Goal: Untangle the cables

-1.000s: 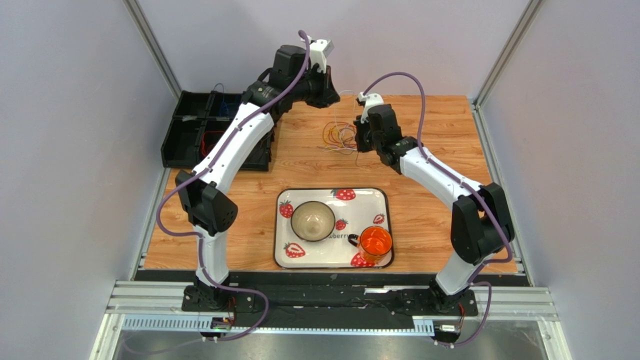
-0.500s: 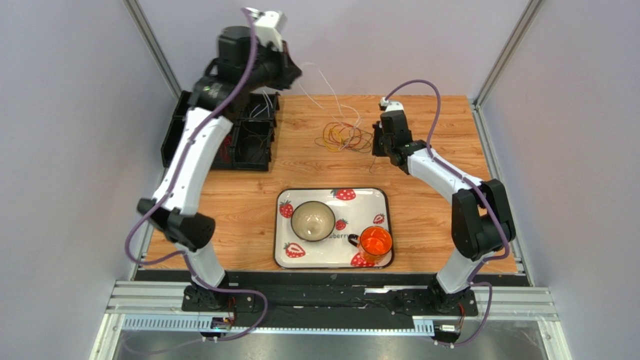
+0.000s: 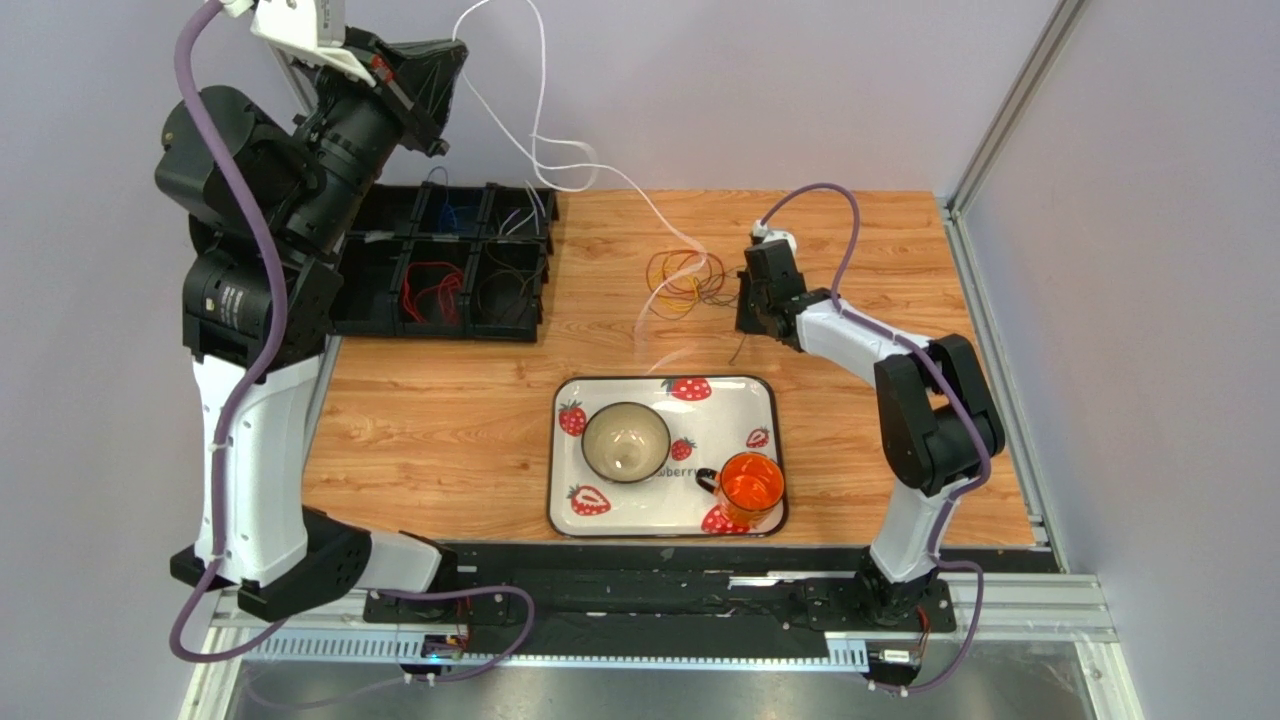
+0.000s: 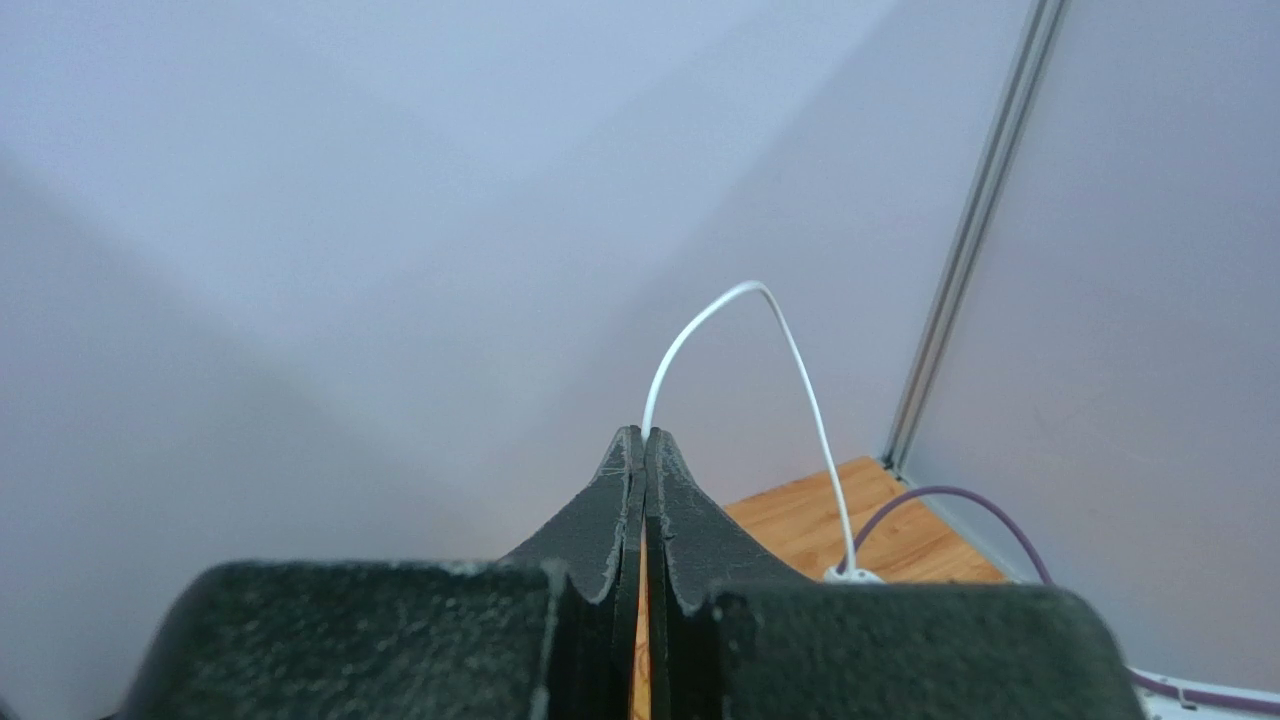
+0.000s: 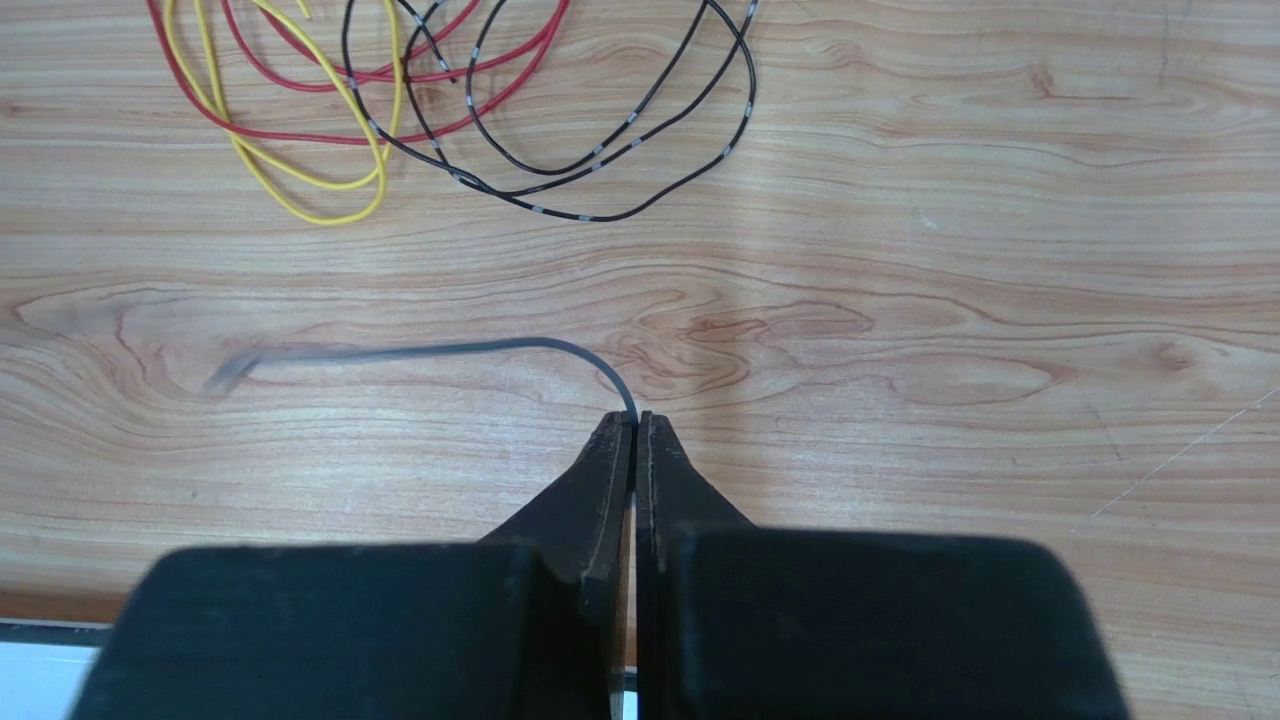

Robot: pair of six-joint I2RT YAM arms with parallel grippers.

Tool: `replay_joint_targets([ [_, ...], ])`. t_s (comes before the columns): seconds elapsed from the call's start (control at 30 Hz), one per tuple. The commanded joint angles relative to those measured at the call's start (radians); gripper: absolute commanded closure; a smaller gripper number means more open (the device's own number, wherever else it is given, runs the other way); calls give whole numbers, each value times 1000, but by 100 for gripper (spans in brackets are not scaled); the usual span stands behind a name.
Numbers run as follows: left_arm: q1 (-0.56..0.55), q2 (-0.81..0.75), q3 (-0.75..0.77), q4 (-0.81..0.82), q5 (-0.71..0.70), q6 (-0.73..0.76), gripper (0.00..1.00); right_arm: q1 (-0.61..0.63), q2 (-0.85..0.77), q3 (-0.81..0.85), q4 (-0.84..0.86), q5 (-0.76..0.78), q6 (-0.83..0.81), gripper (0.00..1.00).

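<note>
My left gripper (image 3: 431, 72) is raised high at the back left, shut on a white cable (image 3: 657, 213) that stretches down to the table beside the tangle. In the left wrist view the white cable (image 4: 813, 408) arcs out of the closed tips of the left gripper (image 4: 645, 435). The other cables (image 3: 684, 276) lie in a loose tangle on the wood. My right gripper (image 3: 747, 305) sits low just right of it. In the right wrist view the right gripper (image 5: 633, 420) is shut on a thin grey cable (image 5: 436, 351), with red (image 5: 504, 63), yellow (image 5: 308, 191) and black (image 5: 601, 159) cables beyond.
A black compartment bin (image 3: 439, 281) holding red and blue wires stands at the back left. A strawberry-print tray (image 3: 664, 393) in the near middle carries a bowl (image 3: 625, 440) and an orange cup (image 3: 750, 486). Enclosure walls stand close on the left, right and back.
My left arm has swung up and to the left, drawing the white cable out of the tangle into a long span. The right gripper has shifted slightly right and stays low by the tangle.
</note>
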Motion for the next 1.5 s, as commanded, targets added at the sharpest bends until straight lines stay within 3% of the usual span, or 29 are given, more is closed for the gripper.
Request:
replay_joint_targets([
  [0.0, 6, 23, 3, 24, -45, 37, 100, -10, 18, 32, -5, 24, 31, 100],
  [0.27, 7, 46, 11, 0, -71, 48, 100, -14, 20, 35, -19, 16, 63, 100],
  [0.73, 67, 23, -136, 75, -197, 95, 100, -14, -134, -155, 4, 30, 198, 100],
  [1.13, 165, 195, -17, 113, -155, -15, 100, -14, -104, -150, 21, -45, 180, 100],
  [1.27, 167, 254, 98, 138, -171, -26, 100, -14, -104, -153, 27, -53, 181, 100],
  [1.47, 190, 305, 121, 306, -169, -41, 100, -14, -104, -158, 36, -59, 183, 100],
])
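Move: The left hand, holding the white cable high up, has the organizer's back right compartment about 33 cm ahead, 7 cm to its left and 60 cm below. The blue cable's compartment lies level with that one and 10 cm farther left; the red cable's is roughly 19 cm ahead of the hand and 19 cm left. The right hand, pinching the grey cable, has the remaining tangle about 7 cm ahead, 8 cm left and 5 cm below; the strawberry tray's middle is some 21 cm back and 13 cm left. Left carries the white cable 15 cm forward towards the organizer; right draws the grey one 5 cm back. ##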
